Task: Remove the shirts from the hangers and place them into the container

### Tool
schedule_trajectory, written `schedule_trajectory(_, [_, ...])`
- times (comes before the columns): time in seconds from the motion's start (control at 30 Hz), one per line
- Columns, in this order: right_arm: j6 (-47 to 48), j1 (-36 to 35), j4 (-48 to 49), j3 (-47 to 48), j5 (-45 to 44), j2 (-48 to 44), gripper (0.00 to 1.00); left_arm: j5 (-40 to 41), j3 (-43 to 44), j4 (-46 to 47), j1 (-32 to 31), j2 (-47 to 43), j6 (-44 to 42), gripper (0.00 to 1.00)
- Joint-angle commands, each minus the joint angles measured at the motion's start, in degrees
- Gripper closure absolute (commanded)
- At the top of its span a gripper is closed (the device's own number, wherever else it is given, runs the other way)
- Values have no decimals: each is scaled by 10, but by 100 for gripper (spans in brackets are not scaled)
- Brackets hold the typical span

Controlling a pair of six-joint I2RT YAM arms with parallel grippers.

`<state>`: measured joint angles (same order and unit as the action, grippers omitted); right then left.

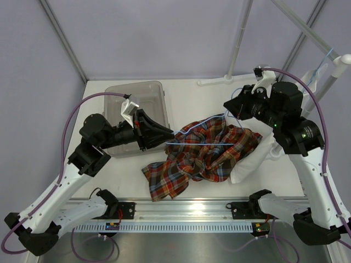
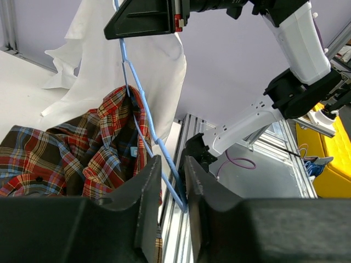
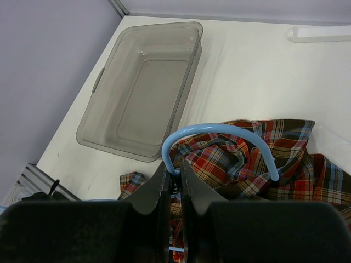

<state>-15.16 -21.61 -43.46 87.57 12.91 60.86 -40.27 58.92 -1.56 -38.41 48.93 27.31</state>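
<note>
The plaid shirt (image 1: 197,161) (image 2: 60,153) (image 3: 241,164) lies crumpled mid-table with a light-blue hanger (image 1: 200,144) (image 2: 175,194) still inside it. My right gripper (image 1: 228,107) (image 3: 174,167) is shut on the base of the hanger's hook (image 3: 219,129), holding it above the cloth. My left gripper (image 1: 171,136) (image 2: 171,164) has its jaws narrowed on the hanger's outer corner, and the wire sits between the fingers, not yet gripped. The white shirt (image 1: 249,161) (image 2: 159,60) hangs from the rack on the right, beside the plaid one. The empty grey container (image 1: 145,96) (image 3: 148,82) sits at the back left, behind my left gripper.
A white rack pole (image 1: 238,41) rises at the back. Another blue hanger (image 1: 321,74) hangs on the rack at the far right. An aluminium rail (image 1: 186,208) runs along the near table edge. Purple walls close in the left and back.
</note>
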Motion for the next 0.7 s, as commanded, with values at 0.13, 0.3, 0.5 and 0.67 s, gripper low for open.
schedule_trajectory(0.13, [13,-7,-8,30,-1,-14,100,6,16,20,-2,7,3,97])
schedule_trajectory(0.3, [13,-7,0,24,16,-24,100,36,17,17,-2,9,0,100])
schedule_trajectory(0.5, [4,-7,-7,41,44,-28,84,77,2,2,-2,1,-3,100])
schedule_trajectory(0.67, [-4,-7,-17,59,62,-39,33,92,-10,12,-2,-7,-4,100])
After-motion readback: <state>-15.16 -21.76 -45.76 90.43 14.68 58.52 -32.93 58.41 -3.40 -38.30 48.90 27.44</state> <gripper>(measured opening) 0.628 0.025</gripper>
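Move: The blue hanger's near end already sits between the left hand's half-open fingers, less than 1 cm off. From that hand, the plaid shirt's heap is some 16 cm right, 10 cm ahead and 33 cm below, and the container about 36 cm ahead, 20 cm left and 36 cm below. The right hand pinches the hanger's neck, with the plaid shirt 7 cm left and 3 cm back, 33 cm below, and the hanging white shirt roughly 25 cm right, 8 cm ahead and 20 cm lower. The left fingers shut on the hanger's end, then carry it about 2 cm forward and slightly down, the wrist swinging some 5 degrees counter-clockwise. The right hand, still pinching the neck, eases about 2 cm back, right and up; late on its fingers open wide and let the neck go as it draws farther back and up. ##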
